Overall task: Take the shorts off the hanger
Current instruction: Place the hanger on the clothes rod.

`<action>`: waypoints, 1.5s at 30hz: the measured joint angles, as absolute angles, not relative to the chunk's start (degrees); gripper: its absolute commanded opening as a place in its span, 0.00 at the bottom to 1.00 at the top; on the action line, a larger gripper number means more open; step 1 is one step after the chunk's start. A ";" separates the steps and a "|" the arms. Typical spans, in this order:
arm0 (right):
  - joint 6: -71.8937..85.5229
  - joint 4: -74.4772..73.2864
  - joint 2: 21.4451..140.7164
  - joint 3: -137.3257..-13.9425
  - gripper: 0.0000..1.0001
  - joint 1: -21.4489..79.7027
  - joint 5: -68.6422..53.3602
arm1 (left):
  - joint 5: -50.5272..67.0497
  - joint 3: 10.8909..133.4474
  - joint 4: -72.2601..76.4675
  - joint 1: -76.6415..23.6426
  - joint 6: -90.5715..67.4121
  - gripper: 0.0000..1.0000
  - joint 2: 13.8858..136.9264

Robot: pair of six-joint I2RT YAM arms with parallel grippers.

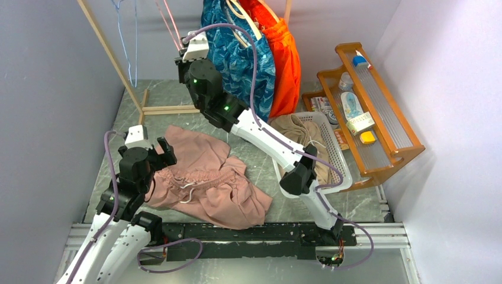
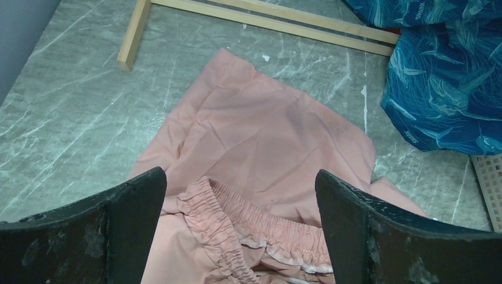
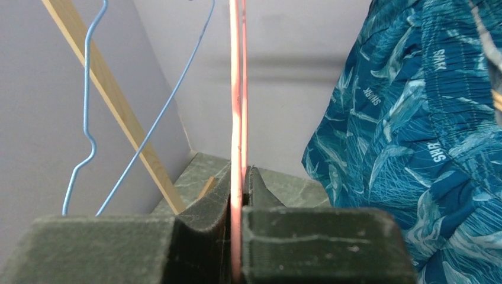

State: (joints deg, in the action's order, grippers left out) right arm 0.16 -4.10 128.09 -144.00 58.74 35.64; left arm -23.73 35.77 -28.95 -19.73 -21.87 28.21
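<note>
The dusty pink shorts point(image 1: 207, 183) lie crumpled on the table, their elastic waist point(image 2: 260, 228) under my left gripper point(image 2: 240, 177). That gripper point(image 1: 167, 149) hovers well above them, open, with nothing between its fingers. My right gripper point(image 3: 240, 183) is raised at the back, shut on a bare pink wire hanger point(image 3: 238, 89). To its right hang the blue patterned shorts point(image 1: 243, 56) and the orange shorts point(image 1: 285, 59), each on a hanger. The tan shorts point(image 1: 296, 130) lie in the white basket point(image 1: 342, 165).
An empty blue wire hanger point(image 3: 87, 106) hangs left of the pink one. The wooden clothes rack has a slanted post point(image 1: 109, 53) and a base bar point(image 2: 266, 21) on the table. A wooden shelf point(image 1: 385, 148) with small items stands at the right.
</note>
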 measured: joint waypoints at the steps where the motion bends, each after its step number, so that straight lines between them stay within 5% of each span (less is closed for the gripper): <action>1: 0.91 -4.95 128.09 -144.00 0.00 58.52 34.96 | -23.73 35.77 -28.95 -19.73 -21.87 0.99 28.42; 13: 4.93 -10.46 128.20 -143.50 0.00 57.43 30.52 | -22.87 35.77 -28.93 -19.73 -21.87 0.99 28.88; 20: 6.66 -10.28 127.13 -138.89 0.25 57.17 23.92 | -22.90 35.77 -28.95 -19.73 -21.87 0.99 28.86; 22: 6.98 -10.33 126.21 -137.01 0.40 57.14 21.80 | -22.90 35.77 -28.95 -19.73 -21.87 0.99 28.80; 29: 8.38 -10.94 123.17 -133.29 0.56 57.06 12.21 | -22.87 35.77 -28.95 -19.73 -21.87 0.99 28.80; 34: 8.99 -9.37 114.76 -121.32 0.68 57.06 7.01 | -22.87 35.79 -28.95 -19.73 -21.87 1.00 29.23; 45: 8.95 1.93 88.77 -81.34 0.75 57.06 0.25 | -23.14 35.83 -28.99 -19.73 -22.11 1.00 30.00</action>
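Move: The right hand holds the empty pink hanger by its near corner. The clothes rod it goes to is out of sight, roughly 12 cm ahead, 4 cm left and 20 cm above. The blue hanger is about 10 cm ahead and 14 cm left, the blue shorts some 8 cm ahead and 16 cm right. The pink shorts lie around 20 cm back, 4 cm right, far below. From the left hand the rod is about 28 cm ahead, straight in line, 42 cm higher. Still pinching the pink hanger, the right hand eases down about 4 cm to leave its weight on the clothes rod, then opens to roughly three quarters and lets go. It turns some 35 degrees counter-clockwise, shifting a little left, then draws back about 14 cm and sinks further, swinging right, away from the rod and towards the pink shorts. ##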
